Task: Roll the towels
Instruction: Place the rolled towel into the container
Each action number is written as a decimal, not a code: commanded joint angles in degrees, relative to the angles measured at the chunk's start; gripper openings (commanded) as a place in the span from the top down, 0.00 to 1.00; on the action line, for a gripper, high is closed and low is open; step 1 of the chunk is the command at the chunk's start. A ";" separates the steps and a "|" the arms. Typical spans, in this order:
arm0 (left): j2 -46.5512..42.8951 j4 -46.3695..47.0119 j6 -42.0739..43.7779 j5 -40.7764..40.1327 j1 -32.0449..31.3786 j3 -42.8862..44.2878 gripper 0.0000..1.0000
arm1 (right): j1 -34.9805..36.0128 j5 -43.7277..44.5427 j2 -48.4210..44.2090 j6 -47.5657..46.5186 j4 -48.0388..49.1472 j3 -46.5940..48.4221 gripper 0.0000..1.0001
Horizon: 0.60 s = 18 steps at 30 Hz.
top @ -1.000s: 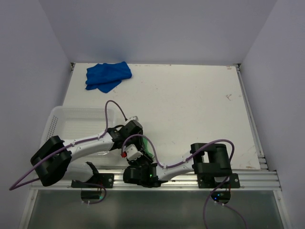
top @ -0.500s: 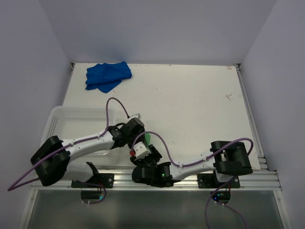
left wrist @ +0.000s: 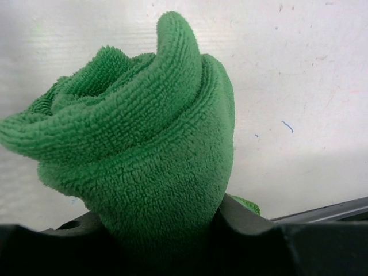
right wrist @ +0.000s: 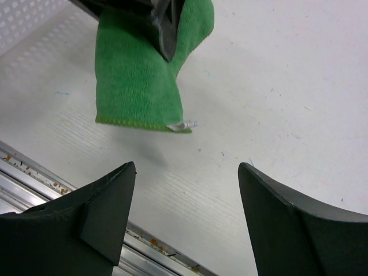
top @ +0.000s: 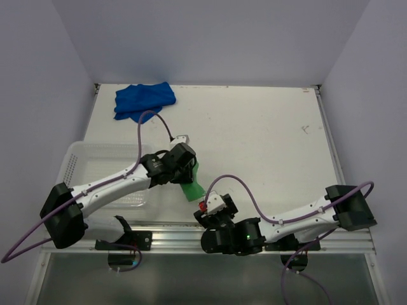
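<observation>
My left gripper [top: 186, 173] is shut on the rolled green towel [top: 190, 186], holding it just above the table near the front, right of the basket. In the left wrist view the green towel [left wrist: 135, 144] fills the frame as a tight roll clamped between the jaws. From the right wrist camera the green towel [right wrist: 141, 75] hangs with a loose flap and a white label at its lower edge. My right gripper [right wrist: 187, 169] stands open and empty, a little in front of the towel near the table's front edge. The blue towel [top: 144, 101] lies crumpled at the far left corner.
A white perforated basket [top: 82, 166] sits at the near left, under my left arm. The metal rail [top: 318, 238] runs along the table's front edge. White walls close in the back and both sides.
My right gripper has let go of the green towel, opened and drawn back to the right. My left gripper has lifted the towel and carried it slightly back.
</observation>
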 commanded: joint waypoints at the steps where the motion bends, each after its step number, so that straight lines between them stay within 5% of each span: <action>1: -3.87 -7.10 3.06 -7.71 0.08 7.02 0.70 | 0.75 3.71 -4.42 6.60 -5.78 -1.25 0.24; 9: -10.81 -25.73 4.11 -25.72 2.53 20.74 0.66 | 0.75 5.65 -12.42 11.71 -11.94 -5.12 0.23; 18: -19.52 -29.10 3.85 -26.28 20.19 15.48 0.68 | 0.23 3.98 -16.82 9.95 -11.41 -7.67 0.21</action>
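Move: The left hand already holds the rolled green towel, some 10 cm above the table. The middle of the container lies about 33 cm to its left, roughly 3 cm farther out and 6 cm lower; the folded blue towel lies about 22 cm left, 36 cm ahead and 9 cm below. From the empty right hand, the container is about 43 cm left, 12 cm ahead and 10 cm down. Keeping its pinch on the rolled green towel, the left hand first lifts steeply by some 15 cm, then levels off and swings left about 17 cm towards the container with a slight forward drift, turning counter-clockwise and tipping its fingertips up and outward on the way. The right hand, empty and open, draws off to the right by about 5 cm, away from the container and the towel, with its fingers staying wide. ##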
